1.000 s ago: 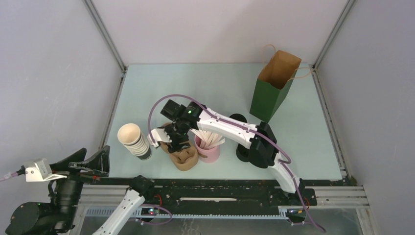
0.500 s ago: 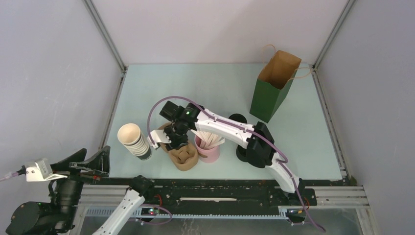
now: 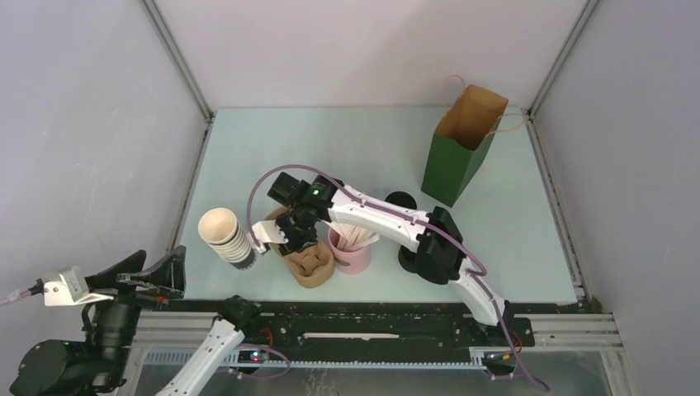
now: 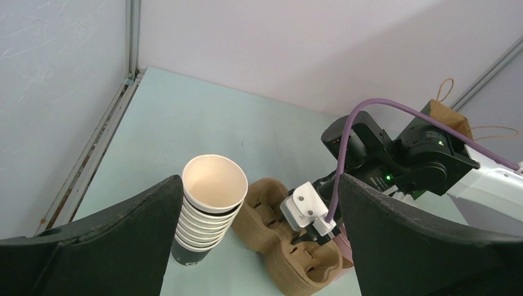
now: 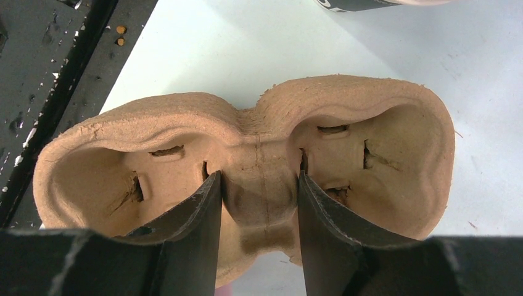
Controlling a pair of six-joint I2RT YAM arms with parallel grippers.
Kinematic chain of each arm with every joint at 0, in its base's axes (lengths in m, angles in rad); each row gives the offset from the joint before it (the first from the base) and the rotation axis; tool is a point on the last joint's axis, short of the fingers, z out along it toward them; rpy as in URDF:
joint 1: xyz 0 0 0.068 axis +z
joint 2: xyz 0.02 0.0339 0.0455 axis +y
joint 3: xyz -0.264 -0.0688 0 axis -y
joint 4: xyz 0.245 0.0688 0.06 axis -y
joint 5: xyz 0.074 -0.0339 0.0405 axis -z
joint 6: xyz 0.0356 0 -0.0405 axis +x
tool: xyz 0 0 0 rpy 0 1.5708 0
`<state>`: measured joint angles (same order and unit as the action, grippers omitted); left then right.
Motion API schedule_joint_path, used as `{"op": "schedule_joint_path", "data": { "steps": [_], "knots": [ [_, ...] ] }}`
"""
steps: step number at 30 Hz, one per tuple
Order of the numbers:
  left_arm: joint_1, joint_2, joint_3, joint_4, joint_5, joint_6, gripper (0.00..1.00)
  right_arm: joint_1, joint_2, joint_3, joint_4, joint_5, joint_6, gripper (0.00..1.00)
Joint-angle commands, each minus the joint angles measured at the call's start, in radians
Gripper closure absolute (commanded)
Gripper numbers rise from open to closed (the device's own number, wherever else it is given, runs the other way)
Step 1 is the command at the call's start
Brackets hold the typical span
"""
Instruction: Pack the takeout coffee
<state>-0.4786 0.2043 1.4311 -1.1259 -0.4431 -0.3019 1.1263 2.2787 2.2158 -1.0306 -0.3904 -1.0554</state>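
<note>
My right gripper (image 5: pixel 259 179) is shut on the narrow middle bridge of a brown pulp cup carrier (image 5: pixel 370 111), one finger in each of its two empty cup wells. In the top view the gripper (image 3: pixel 295 239) reaches down onto the carrier (image 3: pixel 312 264) at the table's near centre. Two black round things stand right of the pink holder: one (image 3: pixel 400 200) behind the right arm, one (image 3: pixel 405 257) half hidden by its elbow. I cannot tell which is the takeout coffee. My left gripper (image 3: pixel 153 276) hangs open and holds nothing, off the table's near left corner.
A ribbed stack of cups (image 3: pixel 227 238) with cream insides stands just left of the carrier. A pink holder (image 3: pixel 351 252) full of sticks touches the carrier's right side. An open green and brown paper bag (image 3: pixel 461 148) stands at the back right. Metal frame rails edge the table.
The right gripper's jaws have narrowed onto the carrier's middle bridge. The left arm has not moved.
</note>
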Motion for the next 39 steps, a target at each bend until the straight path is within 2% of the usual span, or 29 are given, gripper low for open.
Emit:
{"op": "schedule_joint_path", "data": {
  "steps": [1, 12, 14, 20, 23, 27, 33, 39],
  "knots": [
    [-0.005, 0.026, 0.013, 0.003, -0.011, 0.024, 0.0, 0.003, -0.088, 0.037, -0.045, 0.016, -0.022, 0.6],
    [-0.005, 0.028, 0.012, 0.003, -0.012, 0.024, 0.0, -0.006, -0.105, 0.07, -0.061, -0.069, 0.006, 0.54],
    [-0.005, 0.028, 0.013, 0.003, -0.011, 0.024, 0.0, -0.008, -0.105, 0.071, -0.058, -0.072, 0.007, 0.51],
    [-0.005, 0.03, 0.014, 0.003, -0.011, 0.023, 0.0, -0.007, -0.106, 0.078, -0.062, -0.071, 0.003, 0.49],
    [-0.005, 0.031, 0.015, 0.003, -0.009, 0.023, 0.0, -0.005, -0.111, 0.07, -0.038, -0.048, 0.05, 0.38],
    [-0.005, 0.031, 0.014, 0.003, -0.008, 0.024, 0.0, 0.013, -0.141, 0.037, 0.03, 0.033, 0.17, 0.29],
    [-0.005, 0.028, 0.013, 0.006, -0.015, 0.026, 0.0, 0.06, -0.261, -0.097, 0.148, 0.182, 0.354, 0.28],
    [-0.005, 0.013, -0.015, 0.012, -0.036, 0.012, 0.0, 0.155, -0.447, -0.418, 0.438, 0.342, 0.81, 0.29]
  ]
}}
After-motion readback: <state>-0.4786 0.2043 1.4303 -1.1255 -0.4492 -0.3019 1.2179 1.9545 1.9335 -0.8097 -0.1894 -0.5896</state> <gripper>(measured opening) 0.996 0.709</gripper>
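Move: The right fingers already pinch the bridge of the brown cup carrier, its middle about 2 cm below them. From this hand the paper cup stack stands some 14 cm left and 3 cm back, the pink straw pot about 12 cm right and 2 cm back, and the lidded coffee cup roughly 24 cm right and 9 cm ahead. From the left hand the carrier lies about 15 cm ahead, 17 cm right and 29 cm below. The right hand eases the carrier right, opens, lets go, rises about 8 cm and slightly back, turning clockwise. ##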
